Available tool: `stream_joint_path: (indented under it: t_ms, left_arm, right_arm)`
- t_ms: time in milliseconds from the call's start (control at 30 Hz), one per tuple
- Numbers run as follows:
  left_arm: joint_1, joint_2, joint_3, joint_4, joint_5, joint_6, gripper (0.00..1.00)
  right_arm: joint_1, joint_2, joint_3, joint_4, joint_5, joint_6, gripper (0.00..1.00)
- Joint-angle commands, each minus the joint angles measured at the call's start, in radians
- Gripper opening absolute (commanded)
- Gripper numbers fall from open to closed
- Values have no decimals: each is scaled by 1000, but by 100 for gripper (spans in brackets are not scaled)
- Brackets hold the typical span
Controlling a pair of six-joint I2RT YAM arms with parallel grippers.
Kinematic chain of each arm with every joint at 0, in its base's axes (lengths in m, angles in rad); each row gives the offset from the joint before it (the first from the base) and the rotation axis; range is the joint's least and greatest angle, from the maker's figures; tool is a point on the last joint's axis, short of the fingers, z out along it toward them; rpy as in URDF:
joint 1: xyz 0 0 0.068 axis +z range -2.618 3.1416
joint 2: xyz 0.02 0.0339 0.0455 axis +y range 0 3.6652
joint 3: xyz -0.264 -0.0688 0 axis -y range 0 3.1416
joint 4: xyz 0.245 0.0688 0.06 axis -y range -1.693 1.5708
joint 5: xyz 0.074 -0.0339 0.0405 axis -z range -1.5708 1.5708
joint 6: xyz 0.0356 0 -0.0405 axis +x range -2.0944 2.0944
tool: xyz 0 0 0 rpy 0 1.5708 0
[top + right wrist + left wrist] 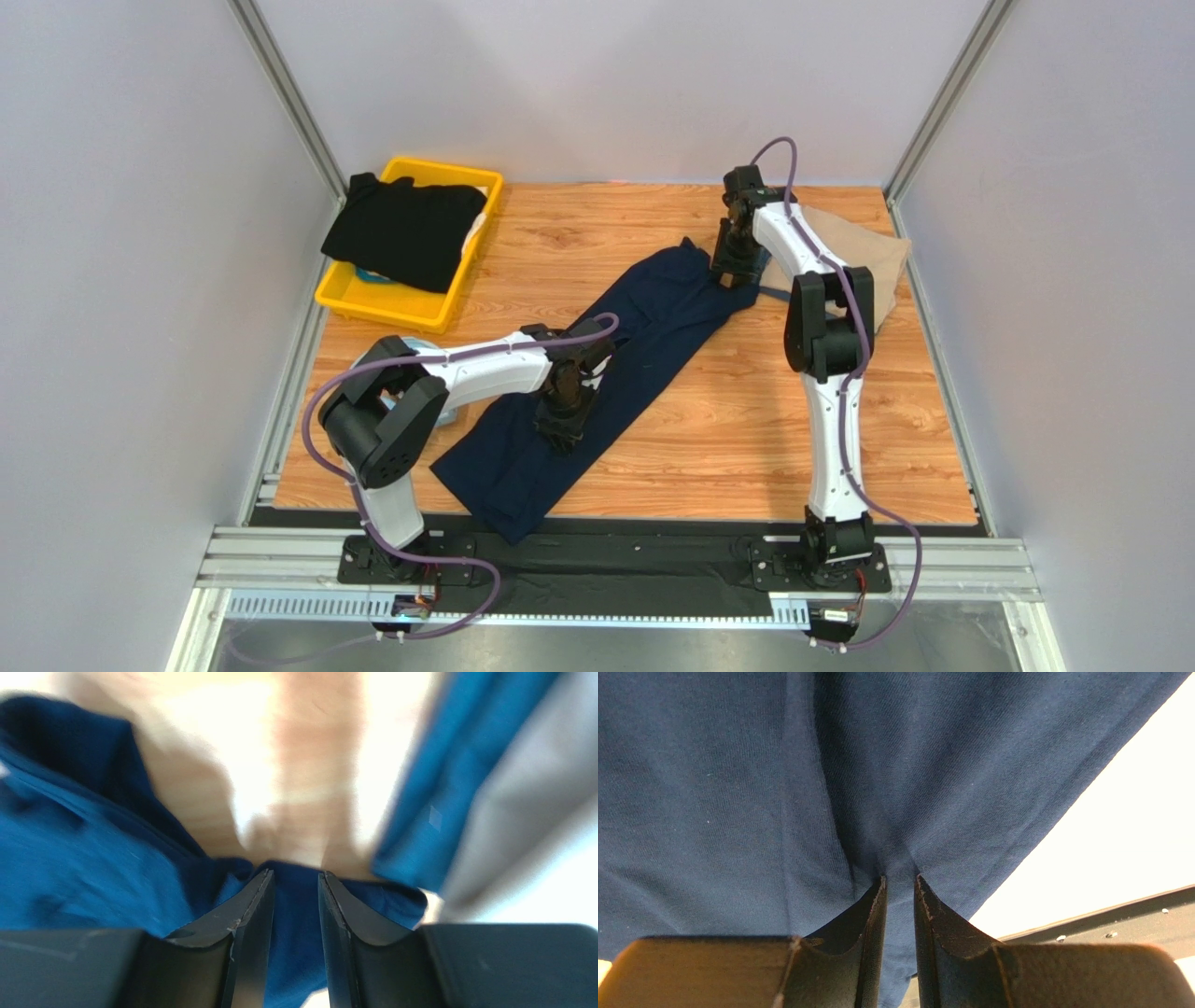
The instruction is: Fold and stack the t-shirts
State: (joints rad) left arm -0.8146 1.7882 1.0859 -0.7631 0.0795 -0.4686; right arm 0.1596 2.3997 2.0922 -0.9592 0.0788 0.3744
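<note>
A dark navy t-shirt lies stretched in a long diagonal band across the wooden table. My left gripper is slightly open over its cloth near the middle; the navy t-shirt fills the left wrist view, beneath the jaws of the left gripper. My right gripper is part open at the far upper end, where the navy t-shirt sits between the jaws of the right gripper. A tan t-shirt lies at the back right, behind the right arm. A black t-shirt drapes over the bin.
A yellow plastic bin stands at the back left with something light blue inside. Metal frame posts and grey walls enclose the table. A black strip and rail run along the near edge by the arm bases.
</note>
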Motion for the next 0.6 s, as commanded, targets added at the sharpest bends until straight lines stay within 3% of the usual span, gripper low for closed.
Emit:
stream_joint_path:
  t_ms: [0, 133, 333, 467, 567]
  left_arm:
    - [-8, 79, -106, -28, 3, -13, 28]
    - [-6, 77, -89, -35, 20, -15, 29]
    - [-6, 171, 18, -53, 37, -10, 29]
    - [-6, 240, 115, -77, 29, -7, 29]
    - [-6, 279, 186, -102, 9, 5, 29]
  right_arm:
    - [-14, 88, 138, 34, -149, 33, 36]
    - [-15, 121, 190, 123, -316, 90, 38]
    - [-14, 115, 221, 231, -410, 103, 39]
    - [-19, 33, 198, 249, -429, 77, 38]
    - [-22, -115, 73, 309, -393, 60, 39]
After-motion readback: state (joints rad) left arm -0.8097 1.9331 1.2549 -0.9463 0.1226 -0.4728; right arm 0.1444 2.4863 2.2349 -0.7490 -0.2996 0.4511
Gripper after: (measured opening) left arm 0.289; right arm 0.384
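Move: Ahead and to the left of the right hand, about 8 cm each way and nearly level with its tips, stands the puckered far-left corner of the navy t-shirt. The shirt's far-right corner lies about 6 cm right and 2 cm back from this hand. The beige t-shirt stack is centred some 22 cm right and 3 cm farther out. From the left hand, the far-left corner lies about 37 cm ahead and 23 cm right. Sweeping forward and left in about equal parts, some 9 cm in all, the right hand leaves the middle of the navy shirt's far edge for the puckered far-left corner. It runs almost level at first, then rises about 3 cm, its fingertips swinging some 25 degrees outward to the left and its opening unchanged. The left fingertips still rest on the shirt's middle, tilting slightly. ##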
